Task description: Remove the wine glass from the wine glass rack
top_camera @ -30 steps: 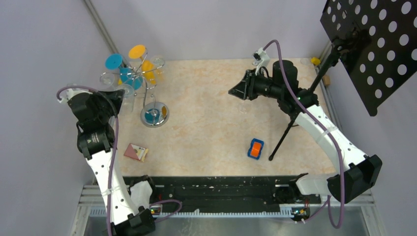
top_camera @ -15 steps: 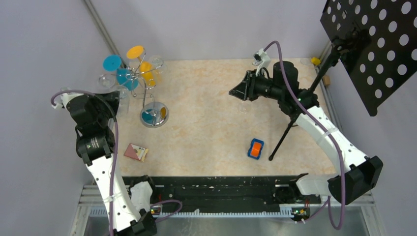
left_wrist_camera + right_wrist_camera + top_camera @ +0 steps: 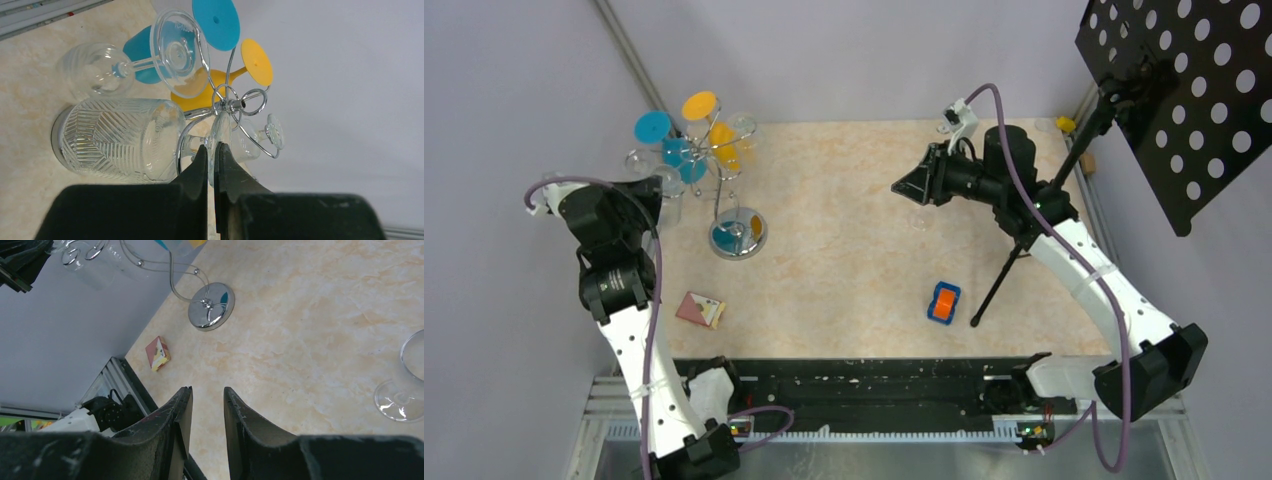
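The wine glass rack (image 3: 738,233) stands at the table's far left, its curled wire arms (image 3: 230,105) carrying blue (image 3: 215,17), yellow (image 3: 256,62) and clear glasses. My left gripper (image 3: 210,146) is shut on the thin foot of a clear wine glass with a herringbone-cut bowl (image 3: 115,140). That glass hangs upside down with its stem in a wire loop of the rack. From above, the left gripper (image 3: 646,195) sits just left of the rack. My right gripper (image 3: 207,390) is open and holds nothing, hovering over the table's far middle (image 3: 902,187).
A clear wine glass (image 3: 405,385) stands upright on the table near my right gripper. A blue and orange toy car (image 3: 943,302) and a small box (image 3: 701,309) lie nearer the front. A black tripod stand (image 3: 1014,262) with a perforated panel (image 3: 1184,90) occupies the right side.
My left gripper has drawn a little to the left with the glass foot in it, and the rack's top has shifted slightly left with it. The right arm has barely moved.
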You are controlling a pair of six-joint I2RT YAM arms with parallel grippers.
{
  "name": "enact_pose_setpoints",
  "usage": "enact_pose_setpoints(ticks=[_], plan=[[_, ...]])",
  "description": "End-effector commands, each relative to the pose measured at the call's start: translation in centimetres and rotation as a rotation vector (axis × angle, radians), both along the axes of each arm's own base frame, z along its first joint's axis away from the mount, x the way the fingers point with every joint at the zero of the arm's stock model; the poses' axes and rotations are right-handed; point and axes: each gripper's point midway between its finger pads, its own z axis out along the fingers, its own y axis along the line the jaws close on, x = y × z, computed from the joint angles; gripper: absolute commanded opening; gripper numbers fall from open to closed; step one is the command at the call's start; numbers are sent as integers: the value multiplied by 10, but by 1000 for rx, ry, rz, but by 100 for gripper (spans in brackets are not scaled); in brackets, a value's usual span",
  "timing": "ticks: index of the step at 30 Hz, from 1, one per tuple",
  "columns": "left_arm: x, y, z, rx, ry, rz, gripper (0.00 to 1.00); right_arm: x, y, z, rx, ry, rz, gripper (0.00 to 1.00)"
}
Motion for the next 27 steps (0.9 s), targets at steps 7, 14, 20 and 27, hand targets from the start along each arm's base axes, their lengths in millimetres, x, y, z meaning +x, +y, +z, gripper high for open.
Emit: enact_pose_setpoints(ticks=[7,14,20,27], plan=[[22,-20,53,108,-191,-182,0,-11,-2,22,35,-82,43,37],[24,-54,55,95,-222,-396,0,-17,3,24,78,-76,70,41],[10,-58,53,76,-175,-389,0,-19,5,24,95,-64,81,43],[-1,-69,53,39,-169,-417,0,-22,6,26,123,-72,94,60]])
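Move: Hanging bowl-down, the wine glass is already pinched by its foot in the left hand. The rack's hub is about 7 cm ahead, 10 cm right and 2 cm higher; another clear glass's foot is about 3 cm ahead, 4 cm left and 3 cm lower; the blue glass's foot is some 12 cm ahead and 2 cm left, about level. The right gripper is roughly 47 cm right, 1 cm back and 4 cm lower. From it, the held glass is about 46 cm left, 2 cm ahead and 4 cm down. Keeping its pinch on the foot, the left hand carries the glass about 5 cm to the right, towards the rack's hub and the right gripper, first easing forward about 3 cm, then slightly back, while turning some 20 degrees clockwise at nearly constant height. Far to the right, the empty right gripper opens wider and drifts back a little. ##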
